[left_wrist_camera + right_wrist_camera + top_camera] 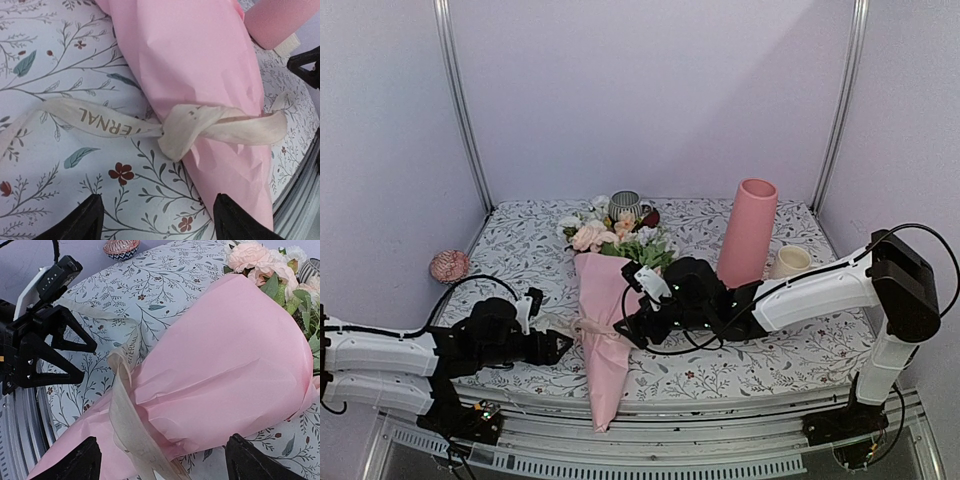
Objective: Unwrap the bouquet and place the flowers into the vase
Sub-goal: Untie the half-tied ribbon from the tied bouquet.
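Note:
The bouquet (603, 330) lies flat on the floral tablecloth, a pale pink paper cone (225, 360) with its narrow tip toward the near edge and the flowers (610, 235) toward the back. A cream ribbon (180, 131) is knotted round the cone, one long tail trailing left on the cloth. My left gripper (555, 348) (160, 222) is open just left of the knot, over the cloth and the paper's edge. On the cone's right side my right gripper (628, 328) (160, 460) is open, with the ribbon (127, 425) and paper between its fingers. The tall pink vase (748, 232) stands upright at the back right.
A small cream mug (788, 262) stands right of the vase. A striped grey cup (625, 205) sits behind the flowers. A pinkish patterned bowl (449, 265) rests off the cloth's left edge. The metal table rail (300, 200) runs close below the cone's tip.

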You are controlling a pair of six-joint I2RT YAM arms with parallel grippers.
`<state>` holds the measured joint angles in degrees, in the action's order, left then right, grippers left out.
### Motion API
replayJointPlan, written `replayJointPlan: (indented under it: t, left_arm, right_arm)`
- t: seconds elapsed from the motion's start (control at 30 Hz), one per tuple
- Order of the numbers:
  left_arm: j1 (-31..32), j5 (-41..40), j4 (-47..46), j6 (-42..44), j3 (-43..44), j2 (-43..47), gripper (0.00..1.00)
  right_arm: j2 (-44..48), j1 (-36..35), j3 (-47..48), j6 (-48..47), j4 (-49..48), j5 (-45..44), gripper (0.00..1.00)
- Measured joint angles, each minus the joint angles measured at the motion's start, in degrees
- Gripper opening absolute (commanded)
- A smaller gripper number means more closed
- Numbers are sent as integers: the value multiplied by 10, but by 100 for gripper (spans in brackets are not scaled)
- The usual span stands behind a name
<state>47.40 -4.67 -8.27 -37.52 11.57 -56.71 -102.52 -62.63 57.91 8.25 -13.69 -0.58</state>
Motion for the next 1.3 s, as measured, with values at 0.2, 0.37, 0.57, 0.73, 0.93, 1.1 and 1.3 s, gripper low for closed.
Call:
replayJointPlan:
  t: [0.2,0.37,0.57,0.73,0.93,1.1,1.3]
  left_arm:
    - [8,23,-5,-19,-16,-33,75]
    - [19,39,-51,-20,-18,-70,74]
    - [43,51,-98,-15,6,-134,74]
    - [59,55,-107,-15,20,-157,74]
    - [61,52,-88,-8,21,-139,71]
    - [62,35,-49,5,23,-82,63]
    - [46,26,-4,31,37,-9,52]
  right_arm:
    - [0,-1,0,2,0,0,88]
    - [0,-1,-2,2,0,-3,88]
    - [0,-2,-11,4,0,-4,89]
    - [0,-4,-16,5,0,-4,89]
    - [0,-5,-22,3,1,-4,86]
    - [3,-6,-22,-10,7,-4,71]
    - [10,-9,-19,-38,26,10,46]
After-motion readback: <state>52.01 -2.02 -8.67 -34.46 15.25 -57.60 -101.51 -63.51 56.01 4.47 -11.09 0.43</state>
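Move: Some 5 cm ahead of the left hand, 4 cm to its right and slightly lower is the ribbon knot; the ribbon's loose tail lies about 8 cm ahead and 1 cm left of that hand. For the right hand, the ribbon loop hangs about 3 cm below and 1 cm back, 1 cm left, with the knot some 9 cm left and 1 cm ahead. The flowers are roughly 22 cm ahead of the right hand and 4 cm left. Sinking about 3 cm and easing back, the left hand then sweeps nearly 5 cm right at the wrap's near-left side, below the knot, before rising some 5 cm with its open fingers starting to close. Meanwhile the right hand settles about 1.5 cm down and slightly back over the ribbon loop, then closes part-way around it, not yet shut. ##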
